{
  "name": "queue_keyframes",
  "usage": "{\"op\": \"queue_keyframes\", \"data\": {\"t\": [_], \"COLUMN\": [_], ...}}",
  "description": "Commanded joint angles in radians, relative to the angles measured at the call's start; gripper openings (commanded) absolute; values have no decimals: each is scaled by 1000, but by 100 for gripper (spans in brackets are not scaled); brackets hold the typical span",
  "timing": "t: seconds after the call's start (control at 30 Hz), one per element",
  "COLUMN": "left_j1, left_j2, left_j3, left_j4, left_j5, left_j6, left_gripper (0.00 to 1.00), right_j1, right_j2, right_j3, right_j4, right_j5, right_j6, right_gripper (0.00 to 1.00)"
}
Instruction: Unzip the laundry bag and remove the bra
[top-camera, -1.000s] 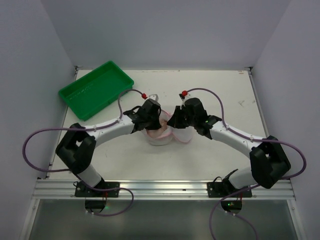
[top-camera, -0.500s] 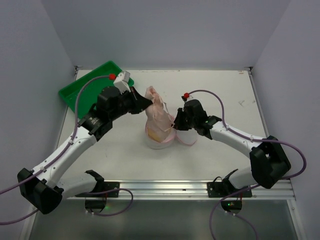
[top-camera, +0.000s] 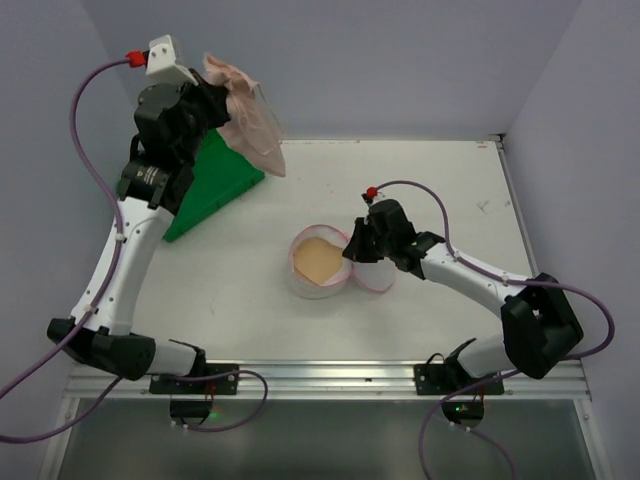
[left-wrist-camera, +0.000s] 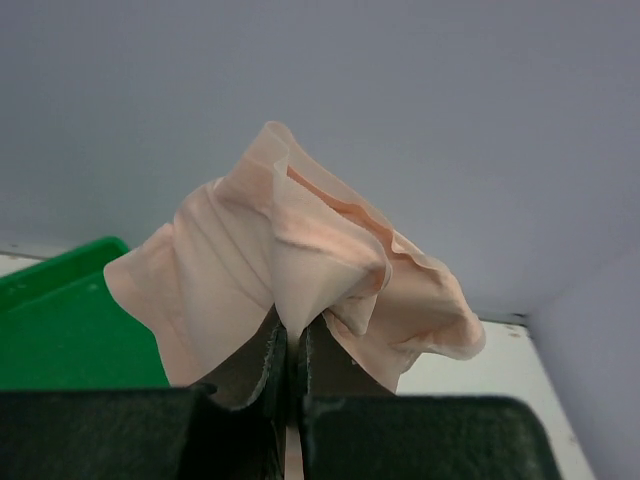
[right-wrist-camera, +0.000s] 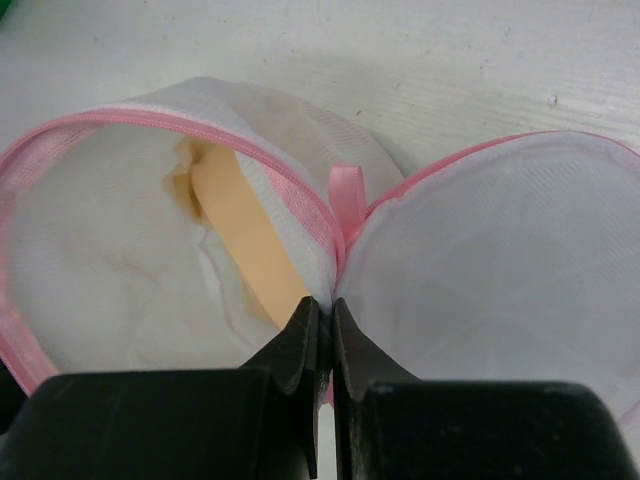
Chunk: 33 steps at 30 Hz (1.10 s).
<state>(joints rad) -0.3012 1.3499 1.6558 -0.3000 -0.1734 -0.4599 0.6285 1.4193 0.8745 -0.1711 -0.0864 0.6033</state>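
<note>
The laundry bag (top-camera: 320, 265) lies unzipped in the middle of the table, its lid (right-wrist-camera: 500, 260) folded open to the right and a tan pad (right-wrist-camera: 245, 240) showing inside. My right gripper (right-wrist-camera: 329, 305) is shut on the bag's pink-trimmed rim (right-wrist-camera: 300, 215) at the hinge. The bra (top-camera: 245, 115), pale pink and crumpled, hangs high in the air over the green tray. My left gripper (left-wrist-camera: 291, 335) is shut on the bra (left-wrist-camera: 300, 240), raised well above the table at the back left.
A green tray (top-camera: 215, 190) sits at the table's back left, partly hidden behind the raised left arm. Grey walls close in the table on three sides. The metal rail with both arm bases runs along the near edge.
The left arm has pulled the bra out of the bag, swinging it up and left to above the green tray. The right gripper has kept its hold on the bag's rim.
</note>
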Motion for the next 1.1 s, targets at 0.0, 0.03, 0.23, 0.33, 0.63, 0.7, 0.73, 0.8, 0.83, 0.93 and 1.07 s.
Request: {"op": "queue_keyframes", "data": {"t": [0.0,0.03,0.23,0.33,0.63,0.7,0.73,0.8,0.83,0.93,1.07], "left_j1": [59,72,238,298,399,398,398,398,398,398,396], "left_j2": [124,146,323,420,698,753,770,821,837,876,829], "left_j3": [88,100,134,151,217,214,210,210,210,210,205], "left_j4": [-4,4,41,68,113,116,116,108,107,102,67], "left_j5": [-169,-191,-155,-144,-62,-5,39,80,119,198,222], "left_j6": [145,162,126,121,110,96,77,49,43,21,15], "left_gripper": [0,0,0,0,0,0,0,0,4,32,79], "right_j1": [4,2,2,4,2,2,4,4,4,2,2], "right_j2": [-54,-60,-66,-59,-43,-36,-33,-26,-25,-23,-20], "right_j3": [34,37,47,37,29,29,32,35,37,43,41], "right_j4": [-11,-13,-25,-21,-28,-25,-25,-24,-24,-30,-34], "right_j5": [-49,-61,-88,-88,-93,-96,-99,-101,-102,-98,-72], "right_j6": [-36,-40,-76,-79,-86,-82,-82,-79,-80,-91,-105], "right_gripper": [0,0,0,0,0,0,0,0,0,0,0]}}
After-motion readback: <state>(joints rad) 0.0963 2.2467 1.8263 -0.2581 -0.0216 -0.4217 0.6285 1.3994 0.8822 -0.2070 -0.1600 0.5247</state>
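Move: The green tray where the held bra is to go lies about 14 cm ahead of the left hand, 20 cm to its left and some 44 cm below it. The open laundry bag stands roughly 17 cm back and 20 cm to the right of that hand, 42 cm below, and its folded-open lid another 15 cm or so to the right of the bag. From the right hand, the tray is about 25 cm ahead, 50 cm to the left and 9 cm lower. The bra, still pinched in the left fingers, is carried forward and left to over the green tray, then steeply down into it, nearly 40 cm in all, while the wrist tips the fingers some 40 degrees downward. Low down, the hand swings back about 5 cm to the right and the fingers open wide, letting go. The right hand keeps its pinch on the bag's rim, almost in place. ##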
